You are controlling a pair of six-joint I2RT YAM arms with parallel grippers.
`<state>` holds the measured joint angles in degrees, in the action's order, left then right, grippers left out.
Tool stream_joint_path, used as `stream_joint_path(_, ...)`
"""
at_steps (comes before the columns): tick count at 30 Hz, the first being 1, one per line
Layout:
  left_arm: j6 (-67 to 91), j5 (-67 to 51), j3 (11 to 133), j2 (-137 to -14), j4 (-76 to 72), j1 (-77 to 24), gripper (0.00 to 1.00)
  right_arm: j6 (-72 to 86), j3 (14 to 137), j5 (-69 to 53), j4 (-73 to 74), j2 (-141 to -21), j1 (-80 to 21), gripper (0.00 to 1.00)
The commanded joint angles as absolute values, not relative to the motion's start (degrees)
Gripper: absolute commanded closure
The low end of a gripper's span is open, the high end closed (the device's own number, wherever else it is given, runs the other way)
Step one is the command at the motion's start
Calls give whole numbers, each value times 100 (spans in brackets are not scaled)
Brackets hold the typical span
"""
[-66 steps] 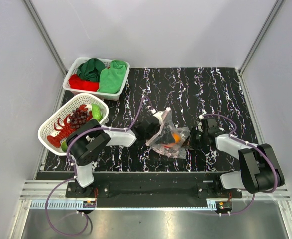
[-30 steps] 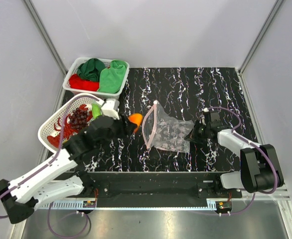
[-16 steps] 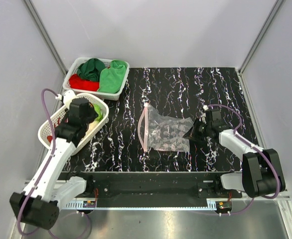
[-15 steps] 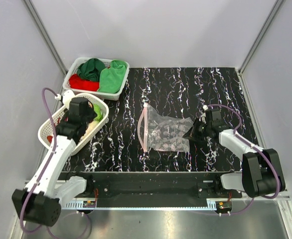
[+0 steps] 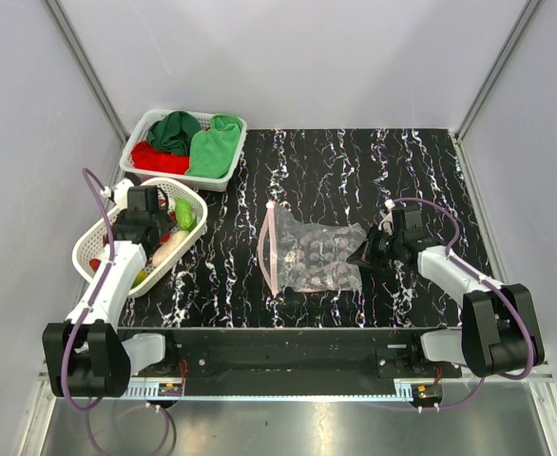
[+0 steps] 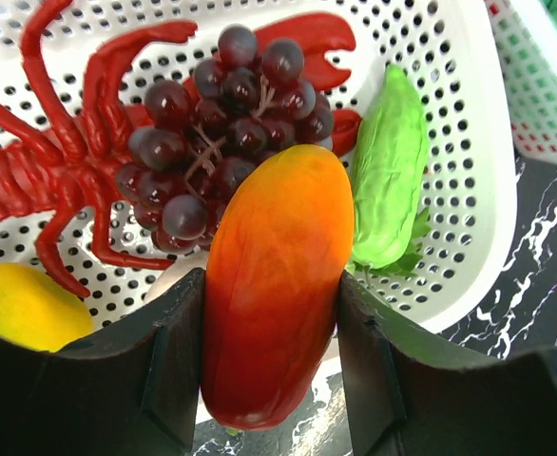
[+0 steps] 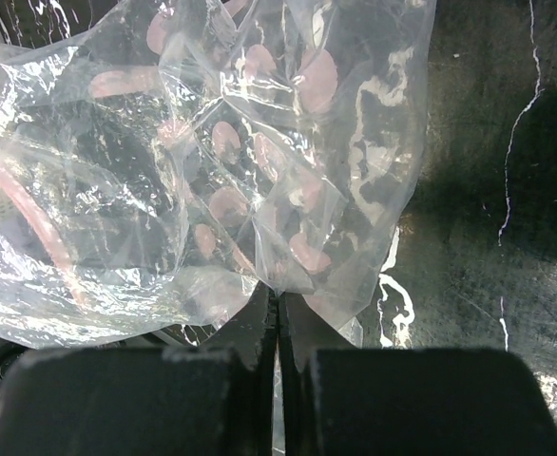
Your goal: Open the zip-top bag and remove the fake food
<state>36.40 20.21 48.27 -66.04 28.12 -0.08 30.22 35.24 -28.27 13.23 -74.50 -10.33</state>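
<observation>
The clear zip-top bag (image 5: 312, 256) lies flat mid-table, its pink zip strip (image 5: 266, 252) on the left side. My right gripper (image 5: 366, 255) is shut on the bag's right edge, and the pinched plastic (image 7: 212, 171) shows at the right gripper (image 7: 277, 309). My left gripper (image 5: 155, 233) hovers over the white basket (image 5: 200, 204), shut on an orange-red fruit (image 6: 274, 285) held between the left gripper's (image 6: 271, 318) jaws. Below it lie fake food pieces: a red lobster (image 6: 60, 161), dark grapes (image 6: 226, 114), a green vegetable (image 6: 388, 180) and a yellow fruit (image 6: 22, 304).
A second white basket (image 5: 136, 161) with folded green and red cloths stands at the back left, just behind the food basket. Grey walls close in the black marbled table (image 5: 402, 171) on the left, back and right.
My left arm has swung left from the bag, carrying the orange-red fruit to above the food basket. The bag has settled flatter. My right gripper has kept its grip on the bag's edge.
</observation>
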Motion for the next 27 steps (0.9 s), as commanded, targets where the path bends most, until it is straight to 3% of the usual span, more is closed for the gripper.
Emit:
stream_joint_path(1, 3612, 1759, 4667, -6469, 2487, 0, 40, 2927, 3691, -2997, 1292, -7348, -1019, 100)
stream_joint_path(3, 3604, 1723, 4667, -6416, 2522, -9, 31, 2927, 3691, -2997, 1292, -7330, -1011, 100)
stream_joint_path(4, 3595, 1636, 4667, -6399, 2540, 0, 20, 2927, 3691, -2988, 1292, -7321, -1011, 100)
stream_joint_path(8, 3516, 1310, 4693, -6144, 2593, -9, 2, 2944, 3735, -2883, 1327, -7304, -1011, 98)
stream_joint_path(9, 3516, 1231, 4702, -6013, 2610, -9, 1, 2936, 3788, -2822, 1379, -7304, -1011, 93)
stream_joint_path(10, 3524, 1056, 4702, -5933, 2645, 0, 1, 2918, 3832, -2656, 1519, -7304, -1011, 76)
stream_joint_path(12, 3568, 697, 4693, -5688, 2646, -26, 1, 2874, 4033, -2462, 1722, -7295, -1011, 58)
stream_joint_path(13, 3586, 581, 4702, -5617, 2628, -113, 1, 2831, 4130, -2174, 1984, -7251, -1011, 44)
stream_joint_path(17, 3682, 378, 4790, -5353, 2593, -1261, 1, 2663, 4709, -1469, 2662, -6988, -1011, 19)
stream_joint_path(21, 3981, 527, 4808, -5090, 2374, -2599, 1, 2470, 5158, -1073, 3355, -6645, -1011, 12)
stream_joint_path(24, 4043, 528, 4729, -4818, 1970, -3548, 1, 2356, 5352, -1238, 3620, -6276, -1028, 0)
stream_joint_path(27, 4043, 641, 4501, -4597, 1189, -4646, 1, 2495, 5248, -1642, 3682, -5855, -1265, 0)
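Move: My left hand holds the orange-red fruit over the white food basket, whose middle is about 5 cm to its left, 1 cm ahead and 9 cm below. Roughly 10 cm down are the grapes, 4 cm ahead and 2 cm left, and the green pepper, 7 cm ahead and 6 cm right. From my right hand, shut on the bag's corner, the flat bag's middle is some 10 cm left, 3 cm ahead and 5 cm below, its pink zip strip about 20 cm left and 4 cm ahead. I dip my left hand barely 1 cm, open its fingers wide to let go of the fruit over the basket, then lift and swing the hand about 23 cm right and a little back towards the bag's zip end, turning clockwise some 45 degrees. Meanwhile my right hand opens wide, lets go of the bag corner and rises about 10 cm, easing right and tilting up slightly. ##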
